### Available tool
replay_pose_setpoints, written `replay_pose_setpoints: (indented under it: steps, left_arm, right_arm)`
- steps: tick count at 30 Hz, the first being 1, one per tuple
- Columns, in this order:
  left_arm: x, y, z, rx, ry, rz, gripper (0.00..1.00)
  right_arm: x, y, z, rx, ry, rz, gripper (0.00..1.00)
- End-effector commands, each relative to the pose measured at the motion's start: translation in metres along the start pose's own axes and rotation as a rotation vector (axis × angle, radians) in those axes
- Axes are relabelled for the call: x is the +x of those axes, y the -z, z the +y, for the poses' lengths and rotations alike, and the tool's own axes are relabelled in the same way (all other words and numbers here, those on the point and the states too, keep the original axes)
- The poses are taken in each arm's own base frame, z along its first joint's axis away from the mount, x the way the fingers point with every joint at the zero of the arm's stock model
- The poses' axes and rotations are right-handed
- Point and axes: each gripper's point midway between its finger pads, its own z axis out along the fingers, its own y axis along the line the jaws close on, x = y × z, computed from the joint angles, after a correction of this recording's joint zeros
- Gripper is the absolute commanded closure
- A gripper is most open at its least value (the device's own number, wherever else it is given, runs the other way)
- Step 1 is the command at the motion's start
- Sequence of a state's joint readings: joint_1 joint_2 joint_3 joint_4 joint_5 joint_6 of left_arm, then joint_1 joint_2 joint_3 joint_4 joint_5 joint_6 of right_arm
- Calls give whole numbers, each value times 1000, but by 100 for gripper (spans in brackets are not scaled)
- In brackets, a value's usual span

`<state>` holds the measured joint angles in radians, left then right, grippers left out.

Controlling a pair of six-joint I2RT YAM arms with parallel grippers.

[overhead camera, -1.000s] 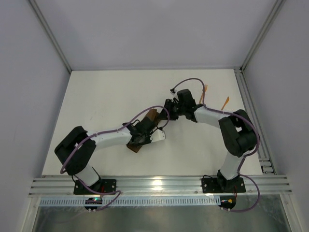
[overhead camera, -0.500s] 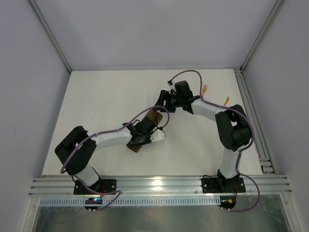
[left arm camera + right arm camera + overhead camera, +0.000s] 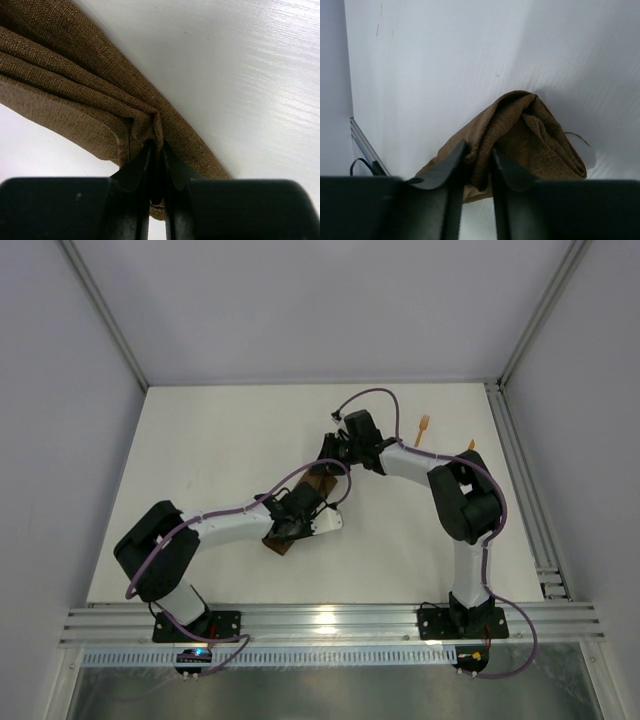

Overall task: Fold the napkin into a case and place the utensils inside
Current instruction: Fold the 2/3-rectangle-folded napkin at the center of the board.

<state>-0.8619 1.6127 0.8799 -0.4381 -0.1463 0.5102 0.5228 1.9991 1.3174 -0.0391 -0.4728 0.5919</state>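
Note:
The dark brown napkin [image 3: 319,485] lies bunched in folds at the table's middle, mostly under the arms. My left gripper [image 3: 299,512] is shut on a folded ridge of the napkin [image 3: 100,95] near its near end. My right gripper [image 3: 328,460] is closing on a gathered fold of the napkin [image 3: 535,130] at its far end, its jaws not yet shut on the cloth. Of the utensils, the orange fork [image 3: 423,428] lies at the back right. A sliver of the second orange utensil [image 3: 469,446] shows beside the right arm's elbow.
An aluminium rail [image 3: 520,480] runs along the table's right side, and another rail [image 3: 330,622] along the near edge by the arm bases. Grey walls close in the left, back and right. Purple cables loop over both arms.
My right gripper swung left, away from the utensils, opened, and is now closing on the napkin's far end. The fork now shows fully. The left gripper kept its hold and place.

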Motion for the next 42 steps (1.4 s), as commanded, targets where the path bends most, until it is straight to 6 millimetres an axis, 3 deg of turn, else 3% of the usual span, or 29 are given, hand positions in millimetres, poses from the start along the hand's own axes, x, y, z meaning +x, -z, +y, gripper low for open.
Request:
replay_pose_setpoints:
  steps: [1, 2, 3, 9, 14, 15, 16, 21, 24, 27, 31, 32, 33, 34, 36, 38, 42]
  left_arm:
    - [9, -6, -6, 19, -14, 33, 87]
    - [10, -5, -6, 17, -15, 32, 87]
    - [10, -3, -5, 12, -21, 28, 87]
    - [17, 8, -1, -14, -35, 22, 80]
    - [16, 21, -7, 46, 15, 10, 55]
    - [20, 28, -13, 104, 41, 12, 50]
    - [11, 38, -8, 116, 60, -13, 34]
    - [5, 88, -10, 228, 125, -39, 16]
    - [23, 122, -16, 267, 76, 21, 15]
    - [20, 137, 2, 197, 43, 12, 18]
    - [-17, 121, 34, 94, 81, -13, 22]
    - [-33, 100, 42, 61, 73, -9, 21]
    - [-47, 95, 52, 23, 76, -31, 19]
    - [-53, 75, 52, 22, 71, -9, 19]
    - [-73, 63, 64, -27, 80, -27, 18]
    - [-79, 45, 63, -16, 108, -10, 17]
    - [-85, 35, 51, 31, 180, -11, 15]
  right_arm:
    - [-11, -1, 1, 12, 1, -33, 80]
    - [-10, 0, -2, 21, 0, -35, 92]
    - [-9, 3, -3, 23, 2, -40, 97]
    - [7, 8, -15, 11, -13, -35, 97]
    - [17, 12, -16, -7, -32, -47, 97]
    - [18, 12, -17, -7, -33, -47, 97]
    - [19, 12, -18, -10, -34, -50, 97]
    - [26, 12, -17, -21, -45, -57, 97]
    - [31, 13, -14, -29, -39, -66, 97]
    - [34, 15, -7, -57, -41, -82, 97]
    - [34, 19, 4, -113, -63, -114, 97]
    - [35, 20, 6, -125, -70, -112, 97]
    - [35, 22, 9, -140, -69, -118, 97]
    - [35, 24, 11, -151, -79, -117, 97]
    - [39, 27, 15, -179, -84, -112, 97]
    - [41, 30, 17, -187, -85, -108, 97]
    - [45, 27, 19, -225, -114, -96, 97]
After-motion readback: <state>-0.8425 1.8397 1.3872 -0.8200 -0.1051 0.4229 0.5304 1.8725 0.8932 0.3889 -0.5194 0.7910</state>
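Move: From the left hand, which still pinches the napkin near its lower end, the napkin's middle lies about 6 cm ahead and 3 cm to the right, about level with the fingers; its raised far end is roughly 15 cm ahead, 11 cm right and 5 cm higher. That far end sits right at the right hand's half-closed fingertips. The fork lies some 21 cm right of the right hand, 6 cm farther out and about 7 cm lower. Back and down goes the right hand, finishing its closing on the napkin's far end and keeping that pinch as it draws back about 6 cm, dipping before rising slightly and tilting a little. The left fingers open wide and let go; that hand backs off while rising some 12 cm, then swings forward, right and down over the napkin's middle, towards the right gripper, staying open. ##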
